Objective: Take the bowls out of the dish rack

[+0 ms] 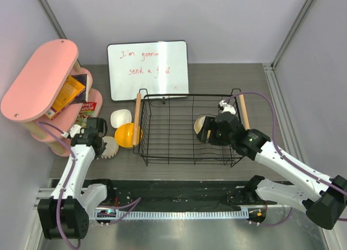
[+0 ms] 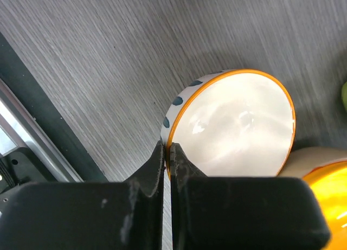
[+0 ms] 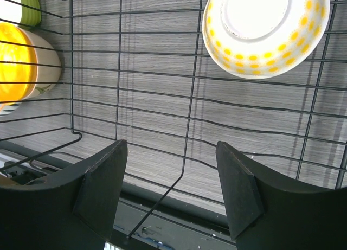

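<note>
My left gripper (image 2: 167, 149) is shut and empty just above the rim of a white bowl (image 2: 238, 125) with an orange edge and blue spots, left of the dish rack; I cannot tell whether it rests on the table. An orange-yellow bowl (image 1: 127, 135), a white bowl (image 1: 121, 118) and a ribbed white bowl (image 1: 110, 147) sit by the left gripper (image 1: 96, 132). Inside the black wire dish rack (image 1: 173, 152), my right gripper (image 3: 173, 179) stands open over the rack floor with nothing between its fingers. A yellow-dotted cream bowl (image 3: 265, 27) lies just beyond it; this bowl (image 1: 200, 123) is partly hidden by the arm.
A pink oval shelf (image 1: 38, 79) holding books stands at the far left, close behind the left arm. A whiteboard (image 1: 147, 70) leans behind the rack. A lime green bowl (image 3: 27, 6) shows through the rack's left wall. A black strip (image 1: 173, 193) runs along the near edge.
</note>
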Tool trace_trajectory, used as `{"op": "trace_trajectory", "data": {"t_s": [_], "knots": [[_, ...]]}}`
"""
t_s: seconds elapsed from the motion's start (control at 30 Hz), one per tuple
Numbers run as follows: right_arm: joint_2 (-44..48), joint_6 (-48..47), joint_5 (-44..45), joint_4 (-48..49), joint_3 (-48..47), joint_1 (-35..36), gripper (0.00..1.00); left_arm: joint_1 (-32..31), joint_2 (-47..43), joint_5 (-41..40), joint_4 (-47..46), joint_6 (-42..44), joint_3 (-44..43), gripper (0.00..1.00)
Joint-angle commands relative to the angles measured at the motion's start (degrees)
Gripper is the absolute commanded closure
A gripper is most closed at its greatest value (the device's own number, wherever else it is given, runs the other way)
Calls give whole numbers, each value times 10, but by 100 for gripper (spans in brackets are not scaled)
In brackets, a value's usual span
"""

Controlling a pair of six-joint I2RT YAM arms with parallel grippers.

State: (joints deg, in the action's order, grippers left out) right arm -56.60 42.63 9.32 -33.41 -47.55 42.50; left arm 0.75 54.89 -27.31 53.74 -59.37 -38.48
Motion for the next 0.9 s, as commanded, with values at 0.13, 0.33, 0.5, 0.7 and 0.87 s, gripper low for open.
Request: {"op": "trace_trajectory", "data": {"t_s": [0.13,0.33,0.5,0.7,0.87], "knots": [[17,2,5,15,5,-3,28,-2,34,-3,11,28,-37,66],[24,0,9,15,9,-5,28,-2,58,-2,-6,31,-23,42],[25,2,10,14,10,-6,28,-1,82,17,-23,23,-6,38],[39,6,20,5,8,-5,28,-2,90,29,-35,21,8,30],[44,17,20,6,18,-6,28,-2,126,36,-49,22,16,32]]}}
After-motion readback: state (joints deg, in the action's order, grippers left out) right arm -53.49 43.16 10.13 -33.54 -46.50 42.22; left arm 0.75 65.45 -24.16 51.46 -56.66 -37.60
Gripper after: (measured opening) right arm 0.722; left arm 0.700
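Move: The white bowl's near-left rim is already between the left hand's shut fingertips, with its middle about 3 cm ahead, 4 cm right and 3 cm below. From this hand, the orange bowl sits some 7 cm ahead and 12 cm right, and the white-green bowl about 14 cm ahead and 9 cm right, both roughly 5 cm lower. From the idle right hand, the white bowl lies about 44 cm left, 3 cm back and 12 cm down. Opening first, nearly in place, the left fingers let go of the white bowl's rim and spread to about two thirds. The hand then sinks some 3.5 cm towards the bowl, drifting slightly right while the fingertips tip about 10 degrees back towards the base, so that the open fingers straddle the near-left rim. ##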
